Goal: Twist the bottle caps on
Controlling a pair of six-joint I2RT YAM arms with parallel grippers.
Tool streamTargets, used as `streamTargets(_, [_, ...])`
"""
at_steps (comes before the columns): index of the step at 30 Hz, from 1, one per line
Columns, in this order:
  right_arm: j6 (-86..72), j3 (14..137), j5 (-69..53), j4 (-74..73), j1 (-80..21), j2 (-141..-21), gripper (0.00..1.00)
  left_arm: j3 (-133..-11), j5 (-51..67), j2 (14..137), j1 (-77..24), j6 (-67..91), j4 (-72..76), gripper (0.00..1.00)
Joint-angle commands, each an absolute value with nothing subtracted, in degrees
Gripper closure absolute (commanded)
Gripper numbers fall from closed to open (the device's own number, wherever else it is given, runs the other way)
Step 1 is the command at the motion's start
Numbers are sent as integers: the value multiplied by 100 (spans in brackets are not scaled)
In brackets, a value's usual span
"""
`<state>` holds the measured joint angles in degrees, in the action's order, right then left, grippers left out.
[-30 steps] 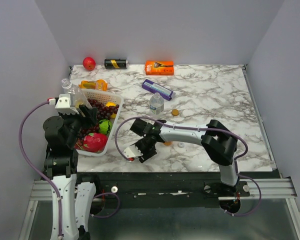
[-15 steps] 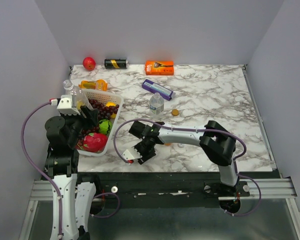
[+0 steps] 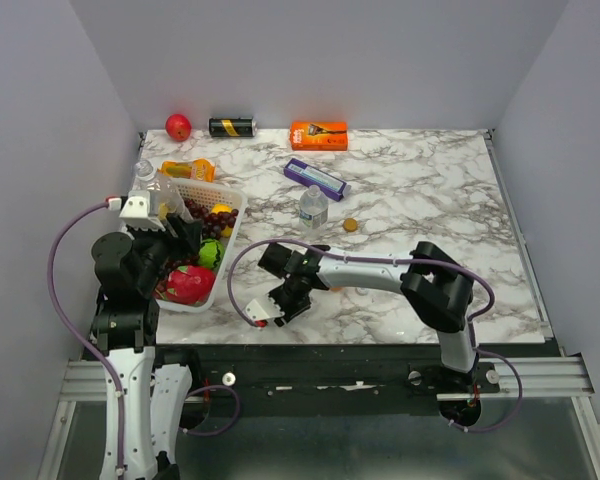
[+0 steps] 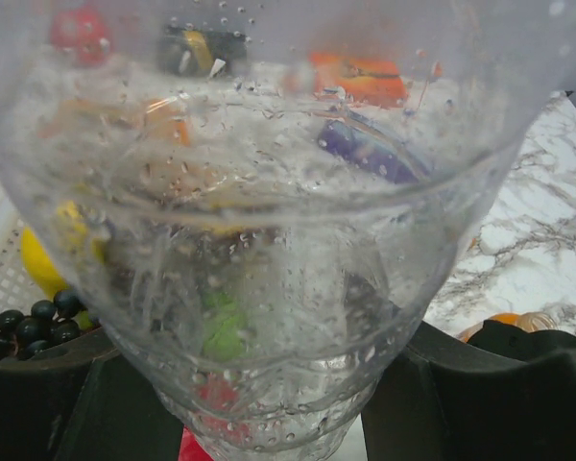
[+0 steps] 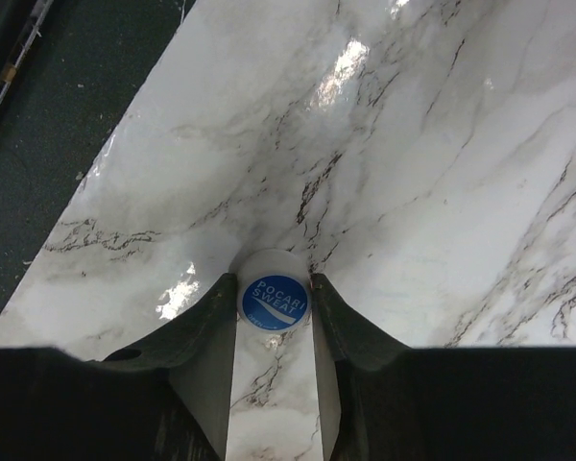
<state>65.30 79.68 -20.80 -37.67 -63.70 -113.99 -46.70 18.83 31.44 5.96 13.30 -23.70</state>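
My left gripper [image 3: 163, 212] is shut on a clear bottle [image 3: 152, 188] and holds it tilted above the basket. The bottle [image 4: 269, 192] fills the left wrist view, with dark fingers [image 4: 499, 394] at its sides. My right gripper [image 3: 278, 302] is low at the table's front. In the right wrist view its fingers [image 5: 207, 322] press both sides of the blue cap [image 5: 275, 300], which lies flat on the marble. A clear bottle with a pale label [image 3: 313, 207] stands mid-table. The orange bottle [image 3: 187, 170] lies behind the basket. An orange cap [image 3: 350, 225] and a whitish cap [image 3: 361, 291] lie on the marble.
A white basket [image 3: 223, 262] of fruit stands at the left under the held bottle. At the back are a red fruit [image 3: 178, 126], a black can [image 3: 232, 127] and an orange box [image 3: 318, 134]. A purple box [image 3: 315, 178] lies mid-table. The front edge runs close beside the right gripper.
My right gripper has barely moved. My left gripper has carried the clear bottle a little to the right.
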Motion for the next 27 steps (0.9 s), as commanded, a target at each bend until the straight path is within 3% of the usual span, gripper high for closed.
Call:
streamTargets(1, [6539,7717,-1740,-3769,-6364,-10935,74,-4588,2767,3225,492,942,-2013,100])
streamTargets(7, [5899,8585,-2346,-5146,-5881,-9538,76,-4816,3611,4146,18,318,-1477,100])
streamTargets(10, [5530,9261,-2654,-5885,-5574,-8906,76,-4782,3753,4534,-780,-420,-1468,100])
streamTargets(17, [4958,9730,-2699,-6636,-5344,-7588,77,-3368,3586,4377,-2450,-1071,-81,100])
streamTargets(22, [4859,9571,-2654,-6478,-5353,-7137,77,-2453,3262,4482,-3304,-1345,868,100])
streamTargets(27, [5246,9877,-2724,-6565,-5353,-7469,76,-2198,3085,4605,-3770,-1687,1160,100])
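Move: The right hand, down at the table with the white cap in its fingers, has the clear bottle held by the left hand about 8 cm ahead, 21 cm left and 32 cm above. The orange bottle stands roughly 6 cm ahead, 12 cm right and 4 cm up; the labelled bottle 24 cm ahead, 7 cm right and 7 cm up. From the left hand, the cap lies some 8 cm back, 20 cm right and 28 cm below. Keeping its pinch on the white cap, the right hand lifts it off the table, some 34 cm up and then also right, fingers tilting. Still gripping the clear bottle, the left hand swings right out from over the basket, turning clockwise about 60 degrees, then sinks and draws back, so bottle and cap approach each other. ##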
